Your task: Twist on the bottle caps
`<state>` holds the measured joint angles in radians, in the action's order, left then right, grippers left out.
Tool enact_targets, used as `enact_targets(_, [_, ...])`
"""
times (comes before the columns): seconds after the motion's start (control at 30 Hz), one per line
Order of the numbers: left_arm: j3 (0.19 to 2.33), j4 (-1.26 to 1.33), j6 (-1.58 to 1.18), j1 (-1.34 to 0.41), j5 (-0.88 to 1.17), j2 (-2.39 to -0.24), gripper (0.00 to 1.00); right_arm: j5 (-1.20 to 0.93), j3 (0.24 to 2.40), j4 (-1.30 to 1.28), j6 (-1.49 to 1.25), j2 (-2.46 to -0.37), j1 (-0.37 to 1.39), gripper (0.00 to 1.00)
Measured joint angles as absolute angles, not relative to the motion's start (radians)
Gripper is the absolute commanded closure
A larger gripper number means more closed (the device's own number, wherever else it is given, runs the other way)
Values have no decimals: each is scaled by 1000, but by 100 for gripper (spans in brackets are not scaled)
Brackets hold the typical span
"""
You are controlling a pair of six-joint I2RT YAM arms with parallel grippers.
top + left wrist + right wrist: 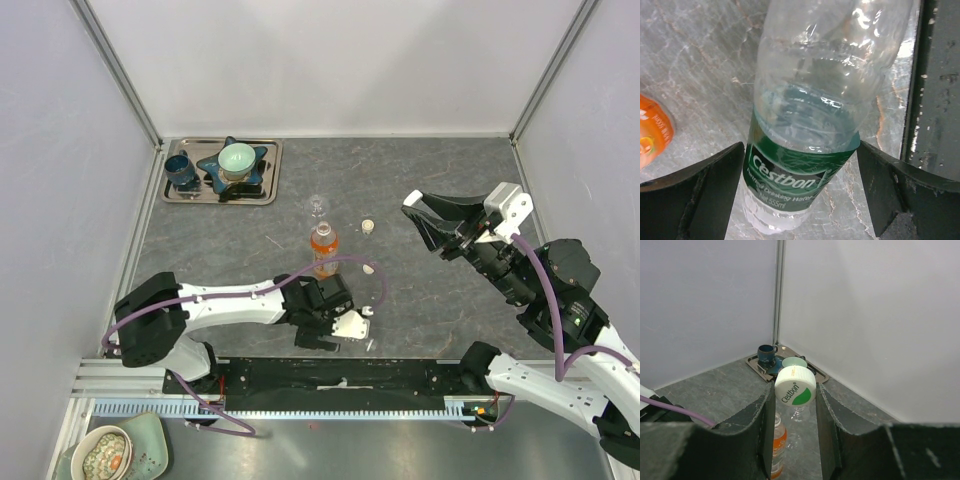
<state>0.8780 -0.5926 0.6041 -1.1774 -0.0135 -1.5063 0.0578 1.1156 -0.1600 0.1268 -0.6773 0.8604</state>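
Observation:
My left gripper (800, 200) is open low near the table's front, its fingers on either side of the green label of a clear greenish bottle (810, 115). My right gripper (795, 392) is raised at the right and shut on a white cap (795, 386) with a green logo. An orange bottle (323, 248) stands mid-table without a cap, and a small clear bottle (318, 207) stands just behind it. Two more white caps (368, 226) (367, 268) lie on the table to the right of those bottles. The top view shows the left gripper (340, 322) and right gripper (415, 210).
A metal tray (270, 165) at the back left carries a dark blue cup (181, 172) and a pale green bowl (237, 158) on a blue star-shaped dish. A black rail (340, 375) runs along the near edge. A patterned dish (105, 455) sits below the table's front left.

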Motion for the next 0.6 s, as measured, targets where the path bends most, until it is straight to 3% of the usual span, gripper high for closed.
enact_targets(0.27, [829,-574,614,-1177,60,-1504,2,57,1116,-160,127,-679,860,66])
enact_targets(0.6, [791,-570,607,-1177,75,-1478,34,57,1116,-162,126,-679,860,68])
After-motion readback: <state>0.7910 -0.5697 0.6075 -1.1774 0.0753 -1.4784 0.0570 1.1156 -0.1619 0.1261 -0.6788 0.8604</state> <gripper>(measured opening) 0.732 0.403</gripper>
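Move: Just beneath the left hand lies the tipped-over clear bottle with the green label, neck pointing right; its middle is about 2 cm back, 3 cm to the right and some 2 cm below. The upright orange bottle stands roughly 14 cm ahead and 2 cm right of that hand, and the nearest loose white cap about 16 cm ahead and 12 cm right. From the right hand, the lying bottle is some 13 cm left, 3 cm back and 45 cm lower. Settling over the lying bottle, the left hand goes about 2.5 cm back towards the near table edge while sinking nearly 2 cm and drifting 1.5 cm left, its wrist tilting some 5 degrees. As it eases to a stop its wide-open fingers begin closing, by about a quarter of their range, from either side of the green label. ##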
